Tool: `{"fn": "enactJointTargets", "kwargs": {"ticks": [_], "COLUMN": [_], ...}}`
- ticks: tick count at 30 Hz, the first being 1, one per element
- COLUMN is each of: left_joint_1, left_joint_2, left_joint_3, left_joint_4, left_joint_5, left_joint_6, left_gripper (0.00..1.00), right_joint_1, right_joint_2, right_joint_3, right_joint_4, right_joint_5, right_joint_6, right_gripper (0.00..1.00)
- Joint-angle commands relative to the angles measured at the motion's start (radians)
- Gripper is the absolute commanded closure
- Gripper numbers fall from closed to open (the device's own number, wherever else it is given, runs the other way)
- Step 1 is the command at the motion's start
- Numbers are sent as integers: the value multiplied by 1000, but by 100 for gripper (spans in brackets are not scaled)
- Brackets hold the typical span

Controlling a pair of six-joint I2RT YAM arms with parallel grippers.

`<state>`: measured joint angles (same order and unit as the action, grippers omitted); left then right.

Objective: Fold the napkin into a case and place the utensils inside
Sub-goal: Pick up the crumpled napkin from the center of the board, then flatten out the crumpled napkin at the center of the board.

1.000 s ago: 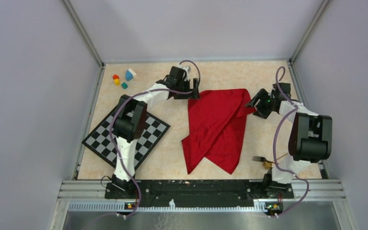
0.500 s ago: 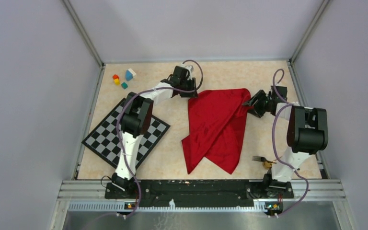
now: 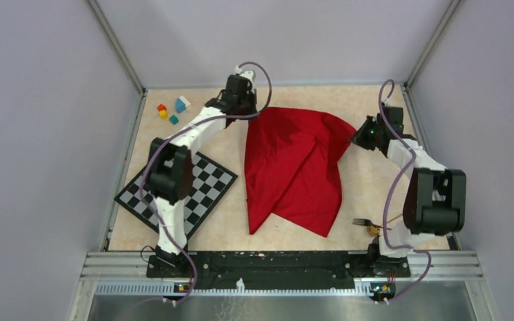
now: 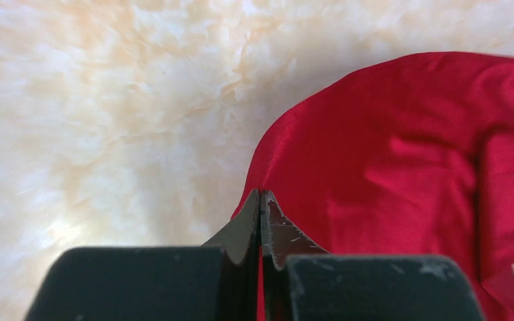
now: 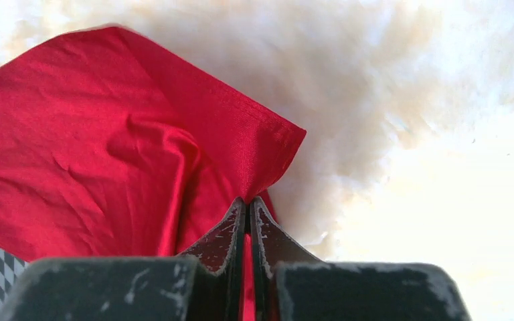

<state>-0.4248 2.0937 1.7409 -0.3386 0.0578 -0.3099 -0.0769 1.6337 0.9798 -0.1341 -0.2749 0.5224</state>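
The red napkin (image 3: 294, 170) lies loosely folded in the middle of the table, its far edge lifted. My left gripper (image 3: 249, 112) is shut on the napkin's far-left corner (image 4: 348, 154); in the left wrist view the jaws meet with red cloth between them at the left gripper (image 4: 260, 194). My right gripper (image 3: 356, 136) is shut on the far-right corner (image 5: 174, 140), cloth pinched at the right gripper (image 5: 247, 200). A dark fork (image 3: 363, 221) and a gold spoon (image 3: 375, 229) lie at the near right, beside the right arm's base.
A black-and-white checkered mat (image 3: 204, 190) lies at the left under the left arm. Several small coloured blocks (image 3: 173, 110) sit in the far-left corner. Enclosure walls ring the table.
Both grippers have shut on the napkin's far corners. The left one has pulled its corner up and to the far left, the right one up and slightly to the far side, spreading the far edge.
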Motion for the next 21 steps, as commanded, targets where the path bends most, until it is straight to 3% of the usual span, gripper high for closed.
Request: {"fn": "enactJointTargets", "kwargs": {"ticks": [1,7,13,18,21], "left_joint_1": [4,3,3,3,4], "left_joint_2": [-348,-790,-1188,-1314,-1305], "left_joint_3": [-115,-338,-517,-503,-486], "left_joint_4": [58,164,329,384,401], "left_joint_5": [-29,85,256,270,220], "left_joint_6": [37,81,144,132,118], "left_gripper": [100,100,100,100,100], "right_joint_1": [58,71,71,71,71], "right_joint_2": [-292,-657,-973,-1046,-1042], "right_joint_3": [80,122,149,252,297], "right_joint_4": [-142,-232,-147,-131,-143], "right_joint_5": [91,-13,-217,-228,-143], "right_joint_6": [-150,-223,-199,-170,-149], "right_gripper": [100,100,100,100,100]}}
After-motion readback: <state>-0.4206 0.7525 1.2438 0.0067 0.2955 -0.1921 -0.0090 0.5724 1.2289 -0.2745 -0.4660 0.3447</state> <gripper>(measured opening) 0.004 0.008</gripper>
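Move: Both hands already pinch the napkin's far corners, a little above the table. The bulk of the red napkin lies about 19 cm back, 12 cm right and 8 cm below the left hand; from the right hand it is some 10 cm back, 20 cm left and 5 cm down. The checkered board is roughly 27 cm back and 24 cm left of the left hand. The fork lies about 30 cm back and 7 cm right of the right hand. Up and back in one fast sweep, both hands haul the pinched corners some 42 cm higher while drawing 25 to 30 cm towards the bases. The left also drifts left, more than the right does, widening the spread. Both wrists swing their fingertips upward by roughly 65 to 70 degrees, and the fingers stay shut on the cloth. ##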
